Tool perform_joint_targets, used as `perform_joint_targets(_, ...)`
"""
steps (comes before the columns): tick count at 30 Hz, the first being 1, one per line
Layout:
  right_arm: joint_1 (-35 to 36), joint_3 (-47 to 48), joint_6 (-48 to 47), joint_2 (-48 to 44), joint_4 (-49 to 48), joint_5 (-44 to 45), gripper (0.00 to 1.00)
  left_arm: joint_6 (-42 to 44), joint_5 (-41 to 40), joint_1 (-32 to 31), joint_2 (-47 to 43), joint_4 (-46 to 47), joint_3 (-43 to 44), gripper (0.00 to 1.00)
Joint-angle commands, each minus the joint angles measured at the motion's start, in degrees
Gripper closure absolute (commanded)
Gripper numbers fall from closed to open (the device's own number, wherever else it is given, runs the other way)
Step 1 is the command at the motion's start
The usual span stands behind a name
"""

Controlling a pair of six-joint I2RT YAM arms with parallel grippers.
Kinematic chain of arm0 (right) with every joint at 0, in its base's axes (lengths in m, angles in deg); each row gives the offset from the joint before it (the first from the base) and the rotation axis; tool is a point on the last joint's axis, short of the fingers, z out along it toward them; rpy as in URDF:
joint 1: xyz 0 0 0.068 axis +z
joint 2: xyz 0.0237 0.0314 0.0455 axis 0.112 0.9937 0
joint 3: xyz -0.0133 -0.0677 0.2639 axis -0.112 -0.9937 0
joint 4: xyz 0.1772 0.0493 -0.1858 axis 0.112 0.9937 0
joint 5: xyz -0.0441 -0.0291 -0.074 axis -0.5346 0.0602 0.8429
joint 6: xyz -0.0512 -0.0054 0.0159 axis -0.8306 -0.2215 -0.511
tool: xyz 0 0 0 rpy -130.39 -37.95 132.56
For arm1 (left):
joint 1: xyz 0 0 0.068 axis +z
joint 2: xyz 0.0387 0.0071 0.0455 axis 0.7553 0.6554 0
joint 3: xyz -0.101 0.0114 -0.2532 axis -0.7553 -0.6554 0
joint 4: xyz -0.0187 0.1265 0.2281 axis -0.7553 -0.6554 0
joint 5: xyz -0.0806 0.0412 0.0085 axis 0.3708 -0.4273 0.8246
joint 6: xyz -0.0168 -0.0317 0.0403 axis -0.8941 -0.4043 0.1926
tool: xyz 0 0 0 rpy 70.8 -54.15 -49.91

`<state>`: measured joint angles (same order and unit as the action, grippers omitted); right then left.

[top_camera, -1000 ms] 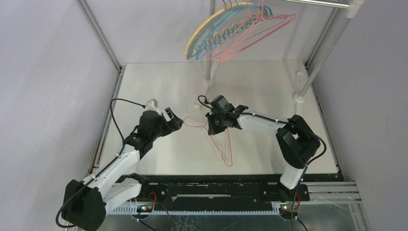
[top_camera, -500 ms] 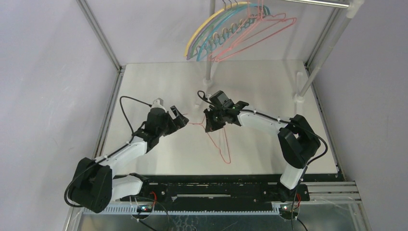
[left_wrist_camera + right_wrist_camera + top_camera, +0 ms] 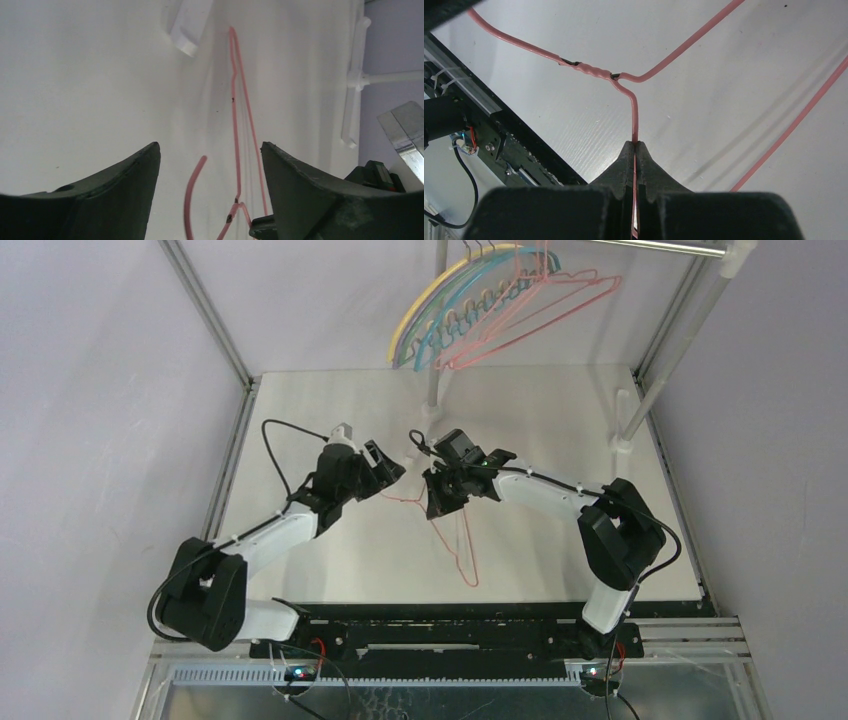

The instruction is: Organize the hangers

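A thin pink wire hanger [image 3: 462, 550] is held over the white table, its hook pointing left. My right gripper [image 3: 436, 502] is shut on one of its arms just below the twisted neck [image 3: 594, 70]. My left gripper [image 3: 392, 472] is open, just left of the hook. In the left wrist view the hook [image 3: 189, 195] and neck lie between its spread fingers [image 3: 125, 185], untouched. Several hangers [image 3: 480, 310], yellow, purple, teal and pink, hang from the silver rail [image 3: 660, 246] at the back.
A white rack pole [image 3: 432, 390] stands on the table behind the grippers, another pole with a white foot [image 3: 625, 430] at back right. Metal frame posts [image 3: 210, 315] edge the table. A white block [image 3: 190, 25] lies ahead in the left wrist view.
My left arm has reached forward and right until its open jaws bracket the hanger's hook. My right gripper has stayed shut on the hanger, shifting slightly. The hung hangers sway a little.
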<state>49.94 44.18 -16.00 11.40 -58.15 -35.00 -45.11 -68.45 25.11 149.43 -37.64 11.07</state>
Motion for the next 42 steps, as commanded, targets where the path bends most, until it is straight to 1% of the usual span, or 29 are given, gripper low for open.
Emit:
perform_joint_targets(1, 0.13, 3.15, -0.70, -1.35, -0.21, -0.65, 1.00, -1.75, 3.39, -1.37, 2.04, 4.51, 3.15, 0.27)
perform_joint_targets(3, -0.03, 3.24, -0.84, -1.49, -0.07, -0.52, 1.00, -2.01, 4.16, -1.80, 2.51, 4.93, 3.50, 0.37)
perform_joint_targets(5, -0.32, 3.28, -0.84, -1.77, -0.14, -0.39, 1.00, -1.97, 4.77, -2.21, 2.66, 4.92, 3.63, 0.51)
perform_joint_targets(6, -0.47, 3.32, -0.83, -1.82, -0.11, -0.45, 1.00, -1.93, 5.13, -2.38, 2.67, 4.90, 3.52, 0.61)
perform_joint_targets(7, -0.75, 3.32, -0.84, -1.91, -0.03, -0.46, 1.00, -1.93, 5.39, -2.54, 2.63, 4.84, 3.41, 0.72)
perform_joint_targets(8, -0.98, 3.31, -0.84, -1.99, -0.05, -0.33, 1.00, -2.05, 5.53, -2.66, 2.59, 4.46, 3.39, 0.88)
perform_joint_targets(9, -1.17, 3.41, -0.80, -2.08, 0.13, -0.26, 1.00, -2.17, 5.44, -2.76, 2.47, 3.94, 3.37, 0.98)
perform_joint_targets(12, -1.87, 3.57, -0.71, -2.30, 0.71, 0.19, 1.00, -1.87, 5.70, -3.02, 1.76, 3.15, 3.12, 1.00)
perform_joint_targets(16, -2.62, 4.41, -0.39, -3.01, 3.72, 3.18, 1.00, -1.77, 3.89, -3.33, -1.25, 1.86, 3.11, 1.00)
perform_joint_targets(17, -2.57, 4.49, -0.63, -3.66, 4.39, 4.47, 0.96, -1.57, 3.27, -3.35, -1.97, 1.13, 3.53, 1.00)
perform_joint_targets(19, -1.79, 4.48, -1.38, -5.19, 5.59, 7.40, 0.72, -0.97, 1.87, -3.43, -3.17, -1.16, 5.04, 1.00)
perform_joint_targets(21, -0.55, 4.52, -2.20, -6.59, 5.95, 8.59, 0.59, -0.83, 0.65, -3.41, -3.97, -3.13, 6.92, 1.00)
perform_joint_targets(22, 0.21, 4.50, -2.32, -7.12, 5.77, 8.79, 0.54, -0.87, 0.34, -3.39, -4.15, -3.72, 7.82, 1.00)
perform_joint_targets(26, 3.57, 4.58, -1.73, -7.08, 3.72, 8.22, 0.40, -1.88, 0.09, -3.39, -3.70, -4.44, 10.87, 1.00)
perform_joint_targets(29, 5.37, 4.59, -0.98, -7.04, 2.46, 8.07, 0.36, -2.50, 0.20, -3.43, -2.99, -4.35, 12.40, 1.00)
perform_joint_targets(32, 6.06, 4.57, -1.19, -5.94, 2.10, 8.66, 0.35, -3.42, 0.80, -3.41, -2.86, -4.06, 13.12, 1.00)
perform_joint_targets(33, 6.06, 4.57, -1.22, -5.01, 2.08, 8.94, 0.34, -3.71, 1.00, -4.67, -2.98, -4.01, 13.37, 1.00)
perform_joint_targets(37, 6.06, 4.21, -1.72, -3.36, 1.28, 13.05, 0.34, -5.14, 2.21, -5.14, -4.33, -4.34, 13.75, 1.00)
perform_joint_targets(40, 5.99, 4.09, -2.64, -3.06, 0.91, 15.81, 0.35, -5.93, 2.72, -5.15, -6.00, -4.86, 13.52, 1.00)
perform_joint_targets(42, 6.06, 3.85, -3.35, -3.13, 0.42, 16.81, 0.41, -6.25, 2.81, -5.15, -7.10, -5.56, 13.41, 1.00)
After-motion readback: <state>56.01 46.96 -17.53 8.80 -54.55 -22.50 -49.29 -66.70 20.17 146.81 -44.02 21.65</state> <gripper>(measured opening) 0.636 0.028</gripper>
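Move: The pink hanger's hook lies between the left gripper's open fingers, about 2 cm back, 2 cm right and 1 cm below its hand point. From that hand the twisted neck is about 4 cm back and 4 cm right, and the rack foot's near end 7 cm ahead, 2 cm right, 9 cm lower. The right gripper, already pinching the shoulder wire, has the hook 4 cm ahead and 5 cm left, the neck 2 cm ahead and 3 cm left. Bring the left gripper about 3 cm right onto the hook and shut its fingers to pinch the pink hanger, then lift nearly straight up some 8 cm. Keep the right grip until the left has closed, easing right and slightly forward; then open it to let the shoulder wire go, rise, swing back and left, and settle a little above the start. ##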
